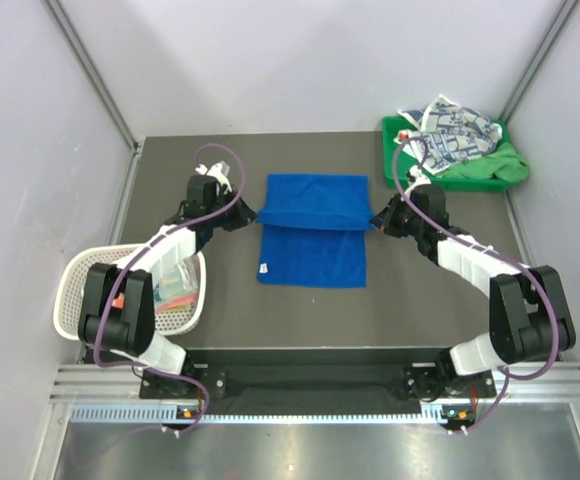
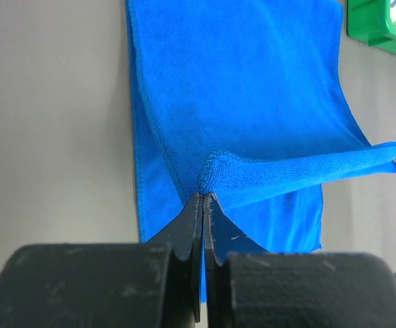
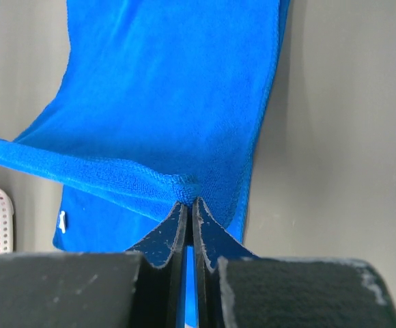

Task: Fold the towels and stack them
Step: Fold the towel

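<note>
A royal blue towel (image 1: 312, 230) lies mid-table, its far part lifted and folding over the near part. My left gripper (image 1: 247, 213) is shut on the towel's left corner; in the left wrist view the jaws (image 2: 204, 196) pinch the blue cloth (image 2: 252, 102). My right gripper (image 1: 378, 217) is shut on the right corner, and the right wrist view shows the gripper (image 3: 188, 202) pinching the blue towel (image 3: 164, 89). The held edge stretches taut between both grippers. More towels, white with navy print (image 1: 450, 132) and green (image 1: 500, 165), are heaped in the green tray.
The green plastic tray (image 1: 395, 135) stands at the back right corner. A white mesh basket (image 1: 75, 290) with small coloured items sits at the left, under my left arm. Grey walls close in the table on three sides.
</note>
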`<action>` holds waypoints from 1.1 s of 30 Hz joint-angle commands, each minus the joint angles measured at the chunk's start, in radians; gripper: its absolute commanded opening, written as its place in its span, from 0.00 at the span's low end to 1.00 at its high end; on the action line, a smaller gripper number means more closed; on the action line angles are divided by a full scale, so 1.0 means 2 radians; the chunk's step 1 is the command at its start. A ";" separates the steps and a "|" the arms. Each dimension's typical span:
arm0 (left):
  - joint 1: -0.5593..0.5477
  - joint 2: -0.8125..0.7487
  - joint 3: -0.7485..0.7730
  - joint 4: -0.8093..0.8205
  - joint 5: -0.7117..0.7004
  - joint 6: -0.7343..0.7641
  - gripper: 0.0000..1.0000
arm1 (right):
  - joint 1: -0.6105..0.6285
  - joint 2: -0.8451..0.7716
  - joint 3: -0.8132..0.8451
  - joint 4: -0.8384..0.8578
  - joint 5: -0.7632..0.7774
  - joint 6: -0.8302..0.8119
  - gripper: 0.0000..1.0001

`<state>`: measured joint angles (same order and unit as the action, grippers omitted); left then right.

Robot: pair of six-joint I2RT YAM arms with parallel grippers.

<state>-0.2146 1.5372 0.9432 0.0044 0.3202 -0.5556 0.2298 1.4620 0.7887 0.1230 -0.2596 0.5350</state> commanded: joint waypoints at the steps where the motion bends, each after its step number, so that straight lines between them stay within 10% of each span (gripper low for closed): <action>1: -0.002 -0.031 -0.013 0.008 -0.011 -0.003 0.00 | 0.007 -0.028 -0.015 0.016 0.003 0.000 0.00; 33: -0.013 -0.074 -0.111 -0.006 -0.015 -0.012 0.00 | 0.045 -0.084 -0.127 0.045 0.009 0.006 0.00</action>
<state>-0.2394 1.4284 0.7422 -0.0391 0.3096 -0.5770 0.2981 1.3285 0.5484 0.1543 -0.2558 0.5430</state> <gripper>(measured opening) 0.010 0.010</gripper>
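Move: Each hand still pinches an end of the blue towel's lifted edge. The left hand's aim, the lower layer's near-left corner, lies about 11 cm back, 1 cm to its right and 10 cm below; the white tag is roughly 7 cm back, 1 cm right. The right hand's, the near-right corner, is some 11 cm straight back and 9 cm below. Beyond the right hand, the green bin sits about 19 cm ahead, 21 cm right. Backwards together, both arms draw the pinched edge some 6–7 cm over the lower layer towards its near edge, sinking about 4–5 cm, most steeply towards the end. The fingers stay shut on the two ends, keeping the edge stretched between them, while the left hand tips slightly further down. ##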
